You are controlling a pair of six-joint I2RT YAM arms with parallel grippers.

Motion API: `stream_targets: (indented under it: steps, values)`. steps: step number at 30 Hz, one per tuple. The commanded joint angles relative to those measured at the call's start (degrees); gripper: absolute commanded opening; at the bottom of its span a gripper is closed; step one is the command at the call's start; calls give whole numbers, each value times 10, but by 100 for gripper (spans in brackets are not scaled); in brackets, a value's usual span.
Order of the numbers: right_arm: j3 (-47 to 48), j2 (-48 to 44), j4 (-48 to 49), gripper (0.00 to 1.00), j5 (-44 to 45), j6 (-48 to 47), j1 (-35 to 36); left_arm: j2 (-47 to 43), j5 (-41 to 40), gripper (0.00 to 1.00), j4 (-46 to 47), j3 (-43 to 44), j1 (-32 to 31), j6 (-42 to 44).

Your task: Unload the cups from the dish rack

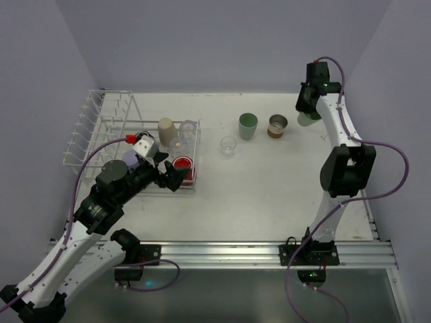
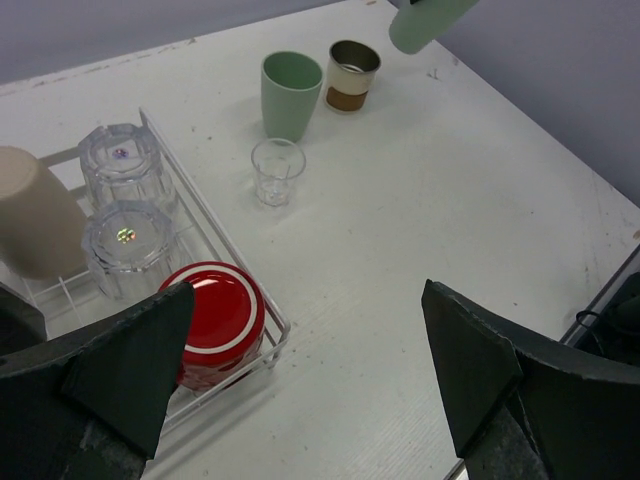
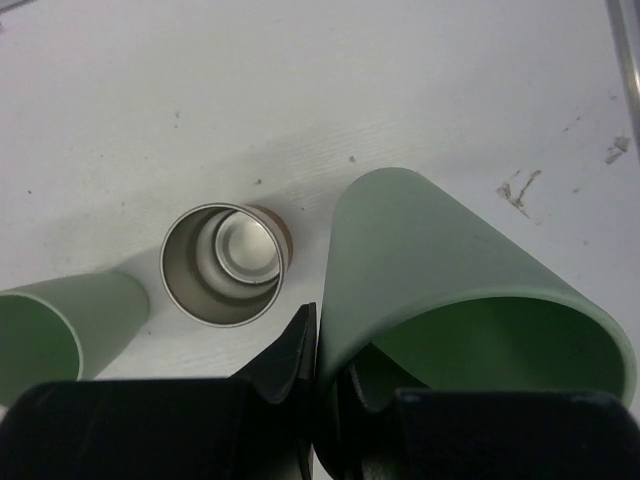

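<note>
The white wire dish rack (image 1: pixel 101 128) stands at the far left. Its low basket (image 2: pixel 213 218) holds an upside-down red cup (image 2: pixel 210 315), two clear cups (image 2: pixel 130 240) and a beige cup (image 2: pixel 35 225). My left gripper (image 2: pixel 310 370) hovers open high above the red cup (image 1: pixel 182 165), with nothing between its fingers. On the table stand a small clear glass (image 1: pixel 229 145), a green cup (image 1: pixel 248 126) and a steel cup with a brown band (image 1: pixel 277 126). My right gripper (image 3: pixel 325 350) is shut on the rim of a mint green cup (image 3: pixel 440 270), held tilted above the table right of the steel cup (image 3: pixel 225 265).
Tall plate prongs (image 1: pixel 87 121) rise on the rack's left part. The right arm (image 1: pixel 347 168) stands along the table's right side. A metal rail (image 1: pixel 269 252) runs along the near edge. Grey walls close in the table on three sides.
</note>
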Motion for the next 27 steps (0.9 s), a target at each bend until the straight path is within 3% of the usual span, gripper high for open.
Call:
stream_targets:
  steps: [1, 13, 16, 21, 27]
  values:
    - [36, 40, -50, 0, -42, -21, -3, -4, -19, 100, -3, 1, -4, 13]
    - [64, 117, -61, 6, -53, -27, -12, -2, -32, 100, -4, 1, -5, 15]
    - [70, 125, -61, 12, -51, -28, -12, 2, -34, 100, -4, 1, -4, 15]
    - [57, 110, -44, 36, -59, -22, -13, 6, -40, 100, -4, 1, -4, 16]
    - [38, 40, -18, 45, -67, -16, -11, 9, -43, 100, -4, 0, 5, 15]
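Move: The right hand still holds the green cup by the left side of its rim. The bare spot for the cup lies about 4 cm to the right and 1 cm ahead, some 13 cm lower at mid-cup height. The steel cup stands about 2 cm ahead, 6 cm left and 15 cm below; the first green cup is another 13 cm left of the steel cup. From the empty left hand, the spot is roughly 30 cm ahead, 48 cm right and 21 cm below. Nearly straight down, the right hand lowers the green cup about 9 cm onto the bare table just right of the steel cup, tipping some 15 degrees further downward to bring the cup upright. There it halts and the fingers open to a little under half, one inside the rim and one outside on the steel cup's side, then it starts to rise about 1 cm. ##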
